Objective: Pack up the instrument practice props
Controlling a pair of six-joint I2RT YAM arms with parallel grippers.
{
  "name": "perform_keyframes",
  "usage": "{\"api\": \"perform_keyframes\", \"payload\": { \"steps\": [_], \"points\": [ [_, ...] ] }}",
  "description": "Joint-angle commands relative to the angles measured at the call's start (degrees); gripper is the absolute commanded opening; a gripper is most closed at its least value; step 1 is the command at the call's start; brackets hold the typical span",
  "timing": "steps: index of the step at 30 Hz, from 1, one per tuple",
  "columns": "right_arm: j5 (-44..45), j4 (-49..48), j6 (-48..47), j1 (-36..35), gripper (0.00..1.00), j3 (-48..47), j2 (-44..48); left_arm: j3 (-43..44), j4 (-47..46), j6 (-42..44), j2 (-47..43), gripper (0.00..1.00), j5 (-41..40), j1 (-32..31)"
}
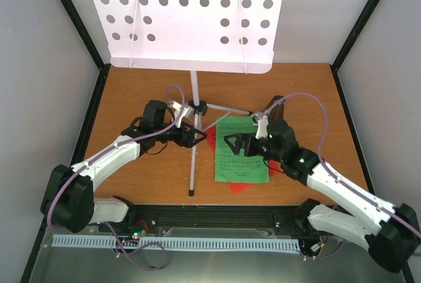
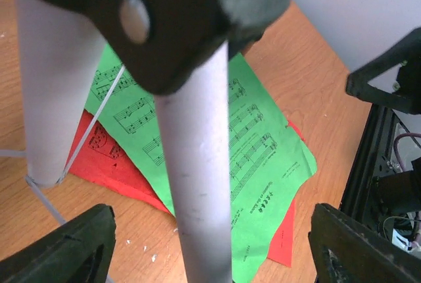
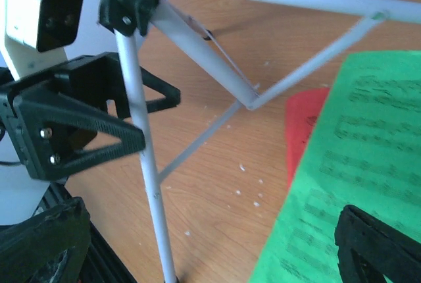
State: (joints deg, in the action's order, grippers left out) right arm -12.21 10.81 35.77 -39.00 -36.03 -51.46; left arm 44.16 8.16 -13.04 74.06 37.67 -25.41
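The music stand's pale perforated desk (image 1: pixel 184 20) rises at the back on thin silver tripod legs joined at a black hub (image 1: pixel 196 106). My left gripper (image 1: pixel 191 135) is open beside the front leg (image 1: pixel 193 158). In the left wrist view that leg (image 2: pixel 197 184) runs between the wide-apart fingers (image 2: pixel 72 250) without touching them. A green music sheet (image 1: pixel 245 161) lies on a red one (image 1: pixel 240 186) to the right of the stand. My right gripper (image 1: pixel 235 145) hangs open over the green sheet's left edge (image 3: pixel 355 184), holding nothing.
The black frame rail (image 1: pixel 217 216) runs along the near table edge. Grey walls close in the left, right and back sides. Small white crumbs (image 3: pixel 253 191) dot the wooden table (image 1: pixel 131 99). The two grippers face each other across the stand's front leg (image 3: pixel 148 178).
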Motion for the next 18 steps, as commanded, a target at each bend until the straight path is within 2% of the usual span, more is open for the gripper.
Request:
{"api": "perform_keyframes", "payload": {
  "steps": [1,3,4,6,11,18],
  "points": [
    [-5.11,-10.26,-3.07,-0.1,0.99,-7.61,-8.82,4.7,4.15,4.52,-1.99,0.83,-0.69,0.17],
    [-4.25,-11.68,-4.06,-0.11,0.94,-10.63,-13.31,3.9,3.29,3.05,-2.55,0.8,-1.73,0.36],
    [-3.63,-11.81,-4.43,-0.11,0.88,-12.3,-15.61,2.86,2.37,1.5,-2.76,0.75,-1.71,0.45],
    [-4.15,-13.06,-4.91,-0.06,0.83,-16.02,-19.96,0.64,-0.24,0.16,-3.3,0.68,0.02,0.45],
    [-7.95,-16.45,-3.14,-0.03,0.71,-21.72,-30.09,-0.55,-1.16,2.01,-3.74,0.54,3.05,0.55],
    [-11.03,-24.99,3.32,-0.02,0.53,-20.43,-35.65,0.44,0.62,5.08,-2.97,0.27,-1.0,0.54]
  ]
}}
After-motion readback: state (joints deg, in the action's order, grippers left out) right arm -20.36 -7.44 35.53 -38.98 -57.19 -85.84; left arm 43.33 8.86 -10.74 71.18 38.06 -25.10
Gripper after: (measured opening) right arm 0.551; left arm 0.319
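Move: The front leg of the music stand already runs between the left gripper's open fingers, about 1 cm to that hand's left; the stand's black hub sits roughly 9 cm ahead of it, 1 cm left and 5 cm higher. From the right hand the hub is about 11 cm ahead, 11 cm left and 2 cm up. The front leg is 10 cm left, 1 cm ahead and 3 cm lower; the green sheet's middle, 7 cm right, 1 cm ahead, 17 cm below. Swing the right gripper quickly left and forward, about 14 cm, to the black hub, arching up some 4 cm on the way and dipping again near the end, turning it slightly counter-clockwise while its fingers close to about half around the knob. Keep the left gripper at the front leg, raising it about 1 cm and drawing its fingers well in around the tube. ##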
